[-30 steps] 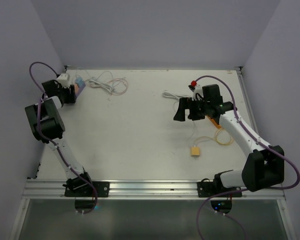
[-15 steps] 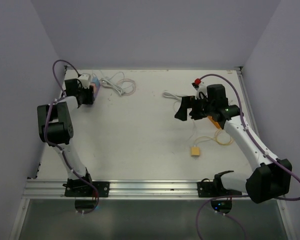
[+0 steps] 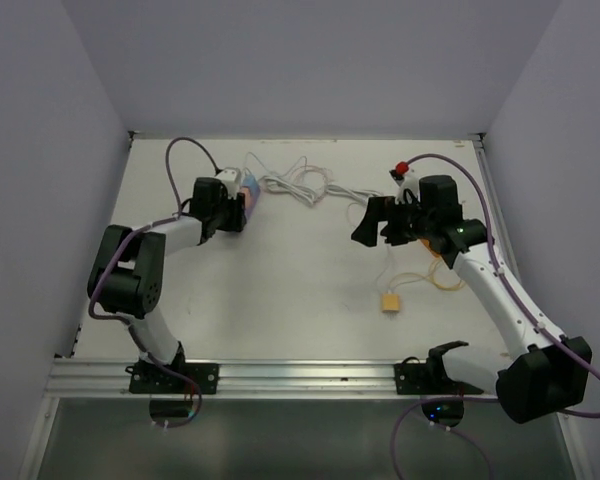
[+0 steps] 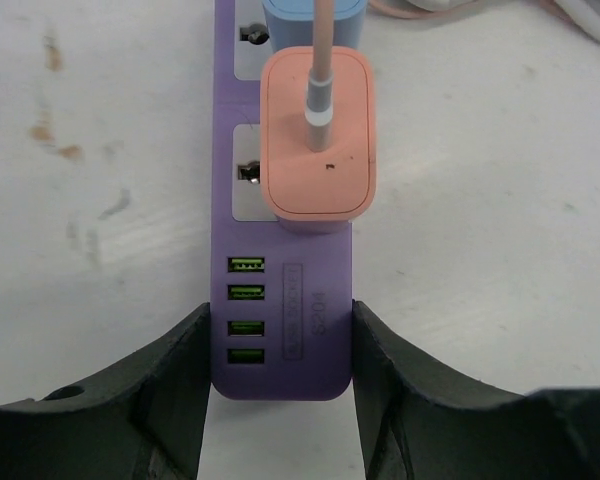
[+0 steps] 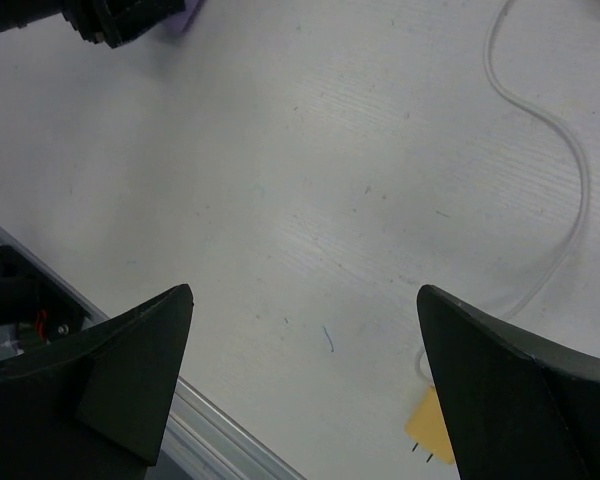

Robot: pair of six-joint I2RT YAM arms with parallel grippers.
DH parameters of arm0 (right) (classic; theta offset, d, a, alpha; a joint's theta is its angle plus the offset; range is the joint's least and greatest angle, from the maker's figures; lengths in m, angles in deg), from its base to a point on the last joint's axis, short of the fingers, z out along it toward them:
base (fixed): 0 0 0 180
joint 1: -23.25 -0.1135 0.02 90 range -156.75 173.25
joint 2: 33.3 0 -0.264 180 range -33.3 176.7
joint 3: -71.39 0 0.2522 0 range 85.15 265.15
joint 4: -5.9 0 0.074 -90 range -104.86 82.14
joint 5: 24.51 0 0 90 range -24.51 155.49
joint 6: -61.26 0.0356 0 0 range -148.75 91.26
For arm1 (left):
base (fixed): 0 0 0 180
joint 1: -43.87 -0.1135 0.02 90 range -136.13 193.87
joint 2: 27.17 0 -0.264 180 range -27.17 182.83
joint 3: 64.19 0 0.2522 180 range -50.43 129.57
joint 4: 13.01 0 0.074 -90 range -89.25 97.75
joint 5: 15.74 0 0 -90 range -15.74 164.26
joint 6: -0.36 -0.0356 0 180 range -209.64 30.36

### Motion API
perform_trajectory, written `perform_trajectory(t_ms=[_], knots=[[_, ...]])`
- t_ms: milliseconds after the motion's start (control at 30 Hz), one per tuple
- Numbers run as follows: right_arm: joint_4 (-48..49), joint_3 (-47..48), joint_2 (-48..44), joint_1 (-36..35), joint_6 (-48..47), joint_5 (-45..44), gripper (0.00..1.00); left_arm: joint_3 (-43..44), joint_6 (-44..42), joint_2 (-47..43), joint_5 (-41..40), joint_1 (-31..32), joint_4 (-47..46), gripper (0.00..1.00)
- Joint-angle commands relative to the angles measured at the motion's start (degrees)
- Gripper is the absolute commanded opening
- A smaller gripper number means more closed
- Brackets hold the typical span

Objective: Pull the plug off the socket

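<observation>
A purple power strip [image 4: 285, 300] lies on the white table, with a salmon-pink plug [image 4: 318, 145] and a blue plug [image 4: 312, 18] behind it seated in its sockets. My left gripper [image 4: 280, 370] is shut on the strip's near end, by the green USB ports. In the top view the strip [image 3: 246, 196] sits left of centre with the left gripper [image 3: 230, 210] on it. My right gripper [image 3: 372, 220] is open and empty, held above the table right of centre; in its wrist view [image 5: 305, 330] only bare table lies between the fingers.
White and pink cables [image 3: 305, 185] trail from the strip toward the right. A loose yellow plug [image 3: 390, 302] with its thin cable lies near the right arm, also in the right wrist view [image 5: 432, 428]. An orange object [image 3: 430, 246] sits under the right arm.
My left gripper has dragged the power strip from the far left corner rightward toward the table's middle, cables trailing along. The right gripper has shifted slightly and stays open.
</observation>
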Motion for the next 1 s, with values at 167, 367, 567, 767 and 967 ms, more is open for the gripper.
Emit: perform_trajectory(t_ms=[167, 367, 567, 767, 967], knots=[[-2.6, -2.3, -4.6, -0.8, 1.3, -2.1, 0.98, -12.1, 8.8, -9.4, -4.2, 15.1, -8.0, 0.06], [-3.9, -3.5, -6.5, -1.3, 1.6, -3.4, 0.98, -15.9, 9.6, -14.6, -9.0, 27.2, -6.4, 0.06], [-4.6, -4.5, -8.2, -1.7, 2.0, -4.7, 0.98, -20.8, 11.6, -20.5, -16.6, 37.8, -3.0, 0.08], [-4.4, -5.6, -8.3, -1.8, 2.5, -4.8, 0.98, -22.2, 8.4, -23.9, -17.5, 39.3, -0.5, 0.20], [-4.1, -5.3, -7.6, -2.0, 2.9, -5.0, 0.98, -22.3, 5.7, -19.5, -11.8, 39.3, -2.7, 0.28]])
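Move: The left gripper still grips the USB end of the purple strip; the clear table spot where it belongs lies about 20 cm back and 15 cm right, barely lower. The peach plug sits some 6 cm ahead and 2 cm right, the strip's cable bundle about 10 cm ahead and 18 cm right. From the right hand, that spot is roughly 5 cm back, 19 cm left and 18 cm below; the peach plug is 21 cm ahead, 32 cm left. Bring the left gripper back and to the right by about 25 cm, sliding the purple strip low over the table towards the middle, and stop there. Turn it clockwise some 20 degrees on the way, fingers keeping their pinch on the strip's end. Ease the open, empty right hand back about 3 cm. ##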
